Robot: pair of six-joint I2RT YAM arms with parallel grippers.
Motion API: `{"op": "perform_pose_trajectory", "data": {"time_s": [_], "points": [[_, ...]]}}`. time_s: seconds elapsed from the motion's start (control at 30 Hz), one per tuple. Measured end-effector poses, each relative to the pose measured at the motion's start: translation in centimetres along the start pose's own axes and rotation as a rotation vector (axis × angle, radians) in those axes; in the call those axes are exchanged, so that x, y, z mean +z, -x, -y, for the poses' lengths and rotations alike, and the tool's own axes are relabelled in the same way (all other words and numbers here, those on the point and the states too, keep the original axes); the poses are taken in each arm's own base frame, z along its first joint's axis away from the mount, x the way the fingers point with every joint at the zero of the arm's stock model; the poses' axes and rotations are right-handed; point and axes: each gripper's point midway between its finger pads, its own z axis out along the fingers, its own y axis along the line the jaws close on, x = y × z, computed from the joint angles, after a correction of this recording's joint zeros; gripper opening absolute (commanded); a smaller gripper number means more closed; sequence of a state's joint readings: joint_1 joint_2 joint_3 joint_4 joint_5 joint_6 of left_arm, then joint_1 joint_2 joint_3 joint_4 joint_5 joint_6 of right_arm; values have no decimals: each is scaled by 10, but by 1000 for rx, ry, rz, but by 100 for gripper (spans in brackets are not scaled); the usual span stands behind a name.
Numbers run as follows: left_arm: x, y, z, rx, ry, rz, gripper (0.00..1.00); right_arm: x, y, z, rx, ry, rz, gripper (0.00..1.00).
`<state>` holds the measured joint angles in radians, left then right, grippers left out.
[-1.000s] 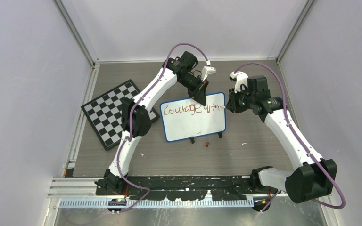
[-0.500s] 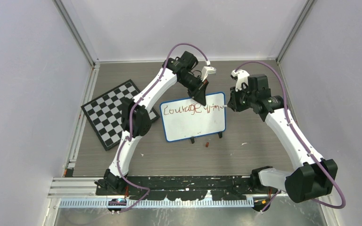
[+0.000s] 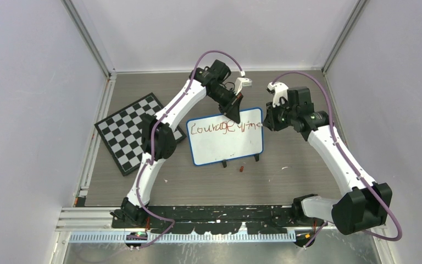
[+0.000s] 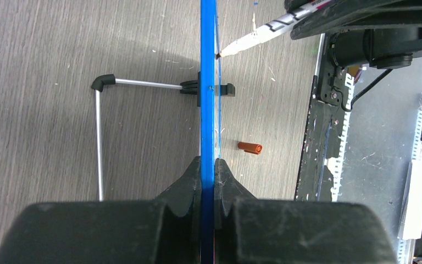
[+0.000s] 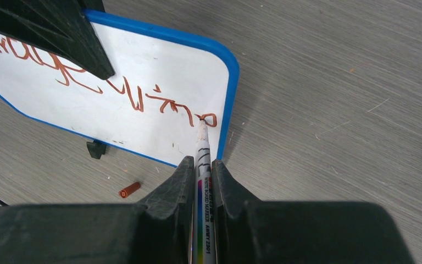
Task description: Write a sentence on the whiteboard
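Observation:
The whiteboard (image 3: 225,147), white with a blue frame, stands tilted on black clip feet at mid-table. My left gripper (image 3: 236,113) is shut on its top edge; the left wrist view shows the blue edge (image 4: 207,82) pinched between the jaws (image 4: 207,165). My right gripper (image 5: 201,162) is shut on a white marker (image 5: 204,137). The marker's tip touches the board (image 5: 159,60) near its right edge, at the end of the brownish-red sentence (image 5: 137,99). From above, that sentence (image 3: 225,127) is one line starting "Courage". My right gripper (image 3: 267,120) hangs at the board's right side.
The marker's orange-brown cap (image 3: 242,169) lies on the table in front of the board, also seen as the cap (image 5: 129,190) and the cap (image 4: 249,147). A black-and-white chessboard (image 3: 129,132) lies at the left. The board's wire stand (image 4: 99,137) juts out behind it.
My right gripper shifted slightly at the board's right edge and a further small stroke appeared at the end of the line. The left arm has not moved.

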<state>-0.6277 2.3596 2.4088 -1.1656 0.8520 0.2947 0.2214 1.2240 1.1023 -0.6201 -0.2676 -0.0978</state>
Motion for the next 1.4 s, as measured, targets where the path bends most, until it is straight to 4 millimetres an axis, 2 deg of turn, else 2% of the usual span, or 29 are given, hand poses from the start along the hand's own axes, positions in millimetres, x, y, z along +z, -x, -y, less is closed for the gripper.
{"op": "perform_pose_trajectory", "data": {"time_s": [0.23, 0.43, 0.5, 0.57, 0.67, 0.73, 0.87, 0.97, 1.07, 1.23, 1.3, 1.4], "points": [[0, 0, 0, 0, 0, 0, 0, 5, -18, 1, -15, -6, -45, 0], [0, 0, 0, 0, 0, 0, 0, 5, -25, 8, -30, -38, -71, 0], [0, 0, 0, 0, 0, 0, 8, 3, -26, 9, -34, -43, -79, 0], [0, 0, 0, -2, 0, 0, 27, -1, -23, 9, -37, -44, -81, 0], [1, -2, -6, 18, 41, -19, 54, -11, 0, 4, -49, -21, -35, 0], [1, -2, -7, 28, 58, -27, 65, -19, 16, -4, -57, 13, 2, 0], [-6, 1, -3, 32, 79, -34, 73, -32, 36, -22, -72, 95, 48, 0], [-15, 4, 0, 36, 94, -27, 74, -36, 37, -41, -86, 168, 41, 0], [-36, 5, 5, 29, 116, -9, 79, -37, 30, -62, -103, 237, 12, 0], [-111, -9, 4, -42, 198, 68, 83, -39, 20, -94, -148, 331, -21, 0], [-142, -26, -1, -93, 235, 106, 84, -40, 18, -104, -167, 355, -29, 0], [-177, -62, -11, -195, 287, 150, 84, -36, 13, -116, -191, 381, -50, 0]]}}
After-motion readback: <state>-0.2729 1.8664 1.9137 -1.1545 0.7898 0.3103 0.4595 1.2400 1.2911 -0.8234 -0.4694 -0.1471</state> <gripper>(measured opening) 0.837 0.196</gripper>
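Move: The marker in my right hand is at the last letter on the whiteboard, about 4 cm ahead, 3 to the left and 5 below that hand. The bare middle of the whiteboard lies level ahead, some 16 cm left and 9 down; the red cap is 9 cm back, 12 left, 18 down. My left hand is on the top edge: the last letter lies about 9 cm to its right, 5 below, and the top left corner 19 left, 3 back. With the marker still pinched, I draw a short tail down the board, about 2 cm down with a little back and right, while my left hand holds the top edge. Then my right hand lifts clear, some 8 cm, and swings left and back towards the lower middle, turning about 25 degrees counter-clockwise. My left hand opens wide, comes off the edge upwards and sweeps about 18 cm left towards the top left corner. ##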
